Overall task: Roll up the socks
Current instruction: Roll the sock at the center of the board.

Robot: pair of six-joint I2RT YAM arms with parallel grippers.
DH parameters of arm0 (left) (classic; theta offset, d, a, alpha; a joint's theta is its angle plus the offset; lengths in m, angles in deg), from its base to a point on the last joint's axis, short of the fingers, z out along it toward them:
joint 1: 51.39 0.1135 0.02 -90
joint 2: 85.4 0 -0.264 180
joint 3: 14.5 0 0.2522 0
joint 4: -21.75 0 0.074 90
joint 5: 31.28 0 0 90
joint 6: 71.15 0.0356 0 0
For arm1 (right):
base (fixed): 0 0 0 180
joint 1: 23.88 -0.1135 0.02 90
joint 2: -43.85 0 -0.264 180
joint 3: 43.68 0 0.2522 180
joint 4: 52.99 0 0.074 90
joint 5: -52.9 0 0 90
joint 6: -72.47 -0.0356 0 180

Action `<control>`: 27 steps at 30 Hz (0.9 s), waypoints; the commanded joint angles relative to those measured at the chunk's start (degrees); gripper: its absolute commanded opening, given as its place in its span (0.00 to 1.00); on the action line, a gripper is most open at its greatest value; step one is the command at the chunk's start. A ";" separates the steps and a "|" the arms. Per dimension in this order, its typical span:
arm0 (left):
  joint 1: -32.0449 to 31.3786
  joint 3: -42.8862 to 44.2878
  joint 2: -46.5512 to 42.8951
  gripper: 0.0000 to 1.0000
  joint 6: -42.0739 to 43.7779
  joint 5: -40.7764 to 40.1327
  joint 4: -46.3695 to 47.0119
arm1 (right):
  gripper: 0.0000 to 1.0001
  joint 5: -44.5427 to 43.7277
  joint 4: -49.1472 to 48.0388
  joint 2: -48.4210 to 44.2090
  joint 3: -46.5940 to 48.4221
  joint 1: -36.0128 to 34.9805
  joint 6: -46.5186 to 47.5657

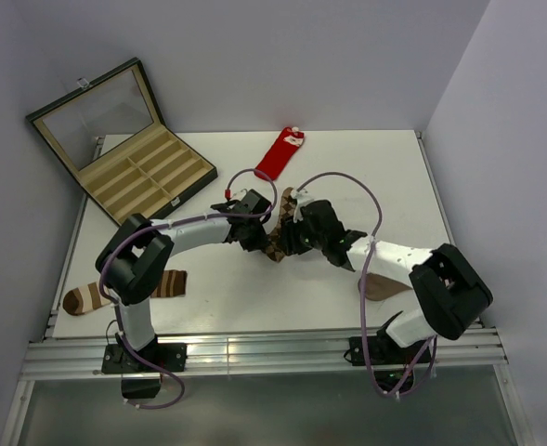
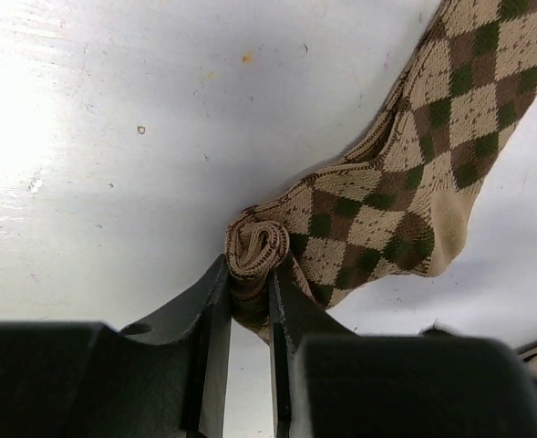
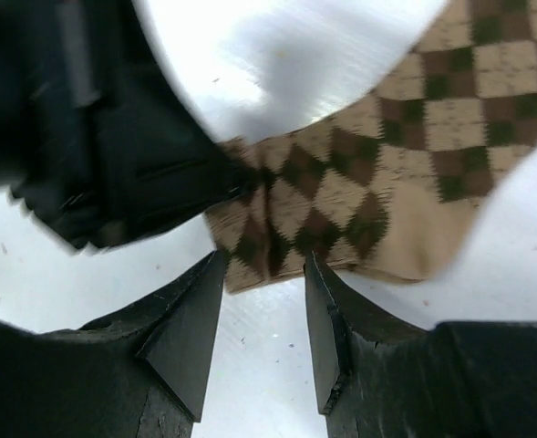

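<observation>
The argyle sock [image 2: 387, 210] lies mid-table, tan with dark brown diamonds, one end wound into a small roll [image 2: 254, 245]. My left gripper [image 2: 248, 274] is shut on that roll, its fingers pressing both sides. My right gripper [image 3: 263, 260] stands open, its tips at the near edge of the same sock [image 3: 341, 201], which lies beyond them without being pinched. In the right wrist view the left gripper [image 3: 113, 164] is a dark blurred mass on the sock's left. From above, both grippers meet over the argyle sock [image 1: 278, 243]. The red sock [image 1: 280, 153] lies flat at the back.
An open compartment box [image 1: 124, 139] sits at the back left corner. A brown-and-cream striped sock [image 1: 87, 297] lies at the front left edge. A plain tan-brown sock [image 1: 382, 286] shows beside the right arm. Purple cables loop over both arms.
</observation>
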 commanded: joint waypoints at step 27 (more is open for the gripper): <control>1.26 -1.63 2.33 0.00 0.60 1.95 -2.81 | 0.46 -9.58 -5.20 8.78 -2.06 -9.51 8.03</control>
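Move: Just below the right hand, some 5 cm down, 2 cm back and 3 cm to its left, is the rolled end of the argyle sock. The sock's flat part has its middle about 6 cm ahead and 1 cm left of the right hand; the left gripper's tips are 5 cm to the hand's left and 1 cm back. The red sock is roughly 26 cm ahead and 2 cm left. From the left hand, which pinches the roll's near side, the roll's middle is 2 cm right and 1 cm back. Swinging back and to the left by some 4 to 5 cm, turning about 10 degrees counter-clockwise, the right hand then sinks about 4 cm beside the left gripper, drifting slightly right, until its half-open fingers straddle the free end of the roll without closing. The left hand stays in place and keeps its pinch on the roll. ##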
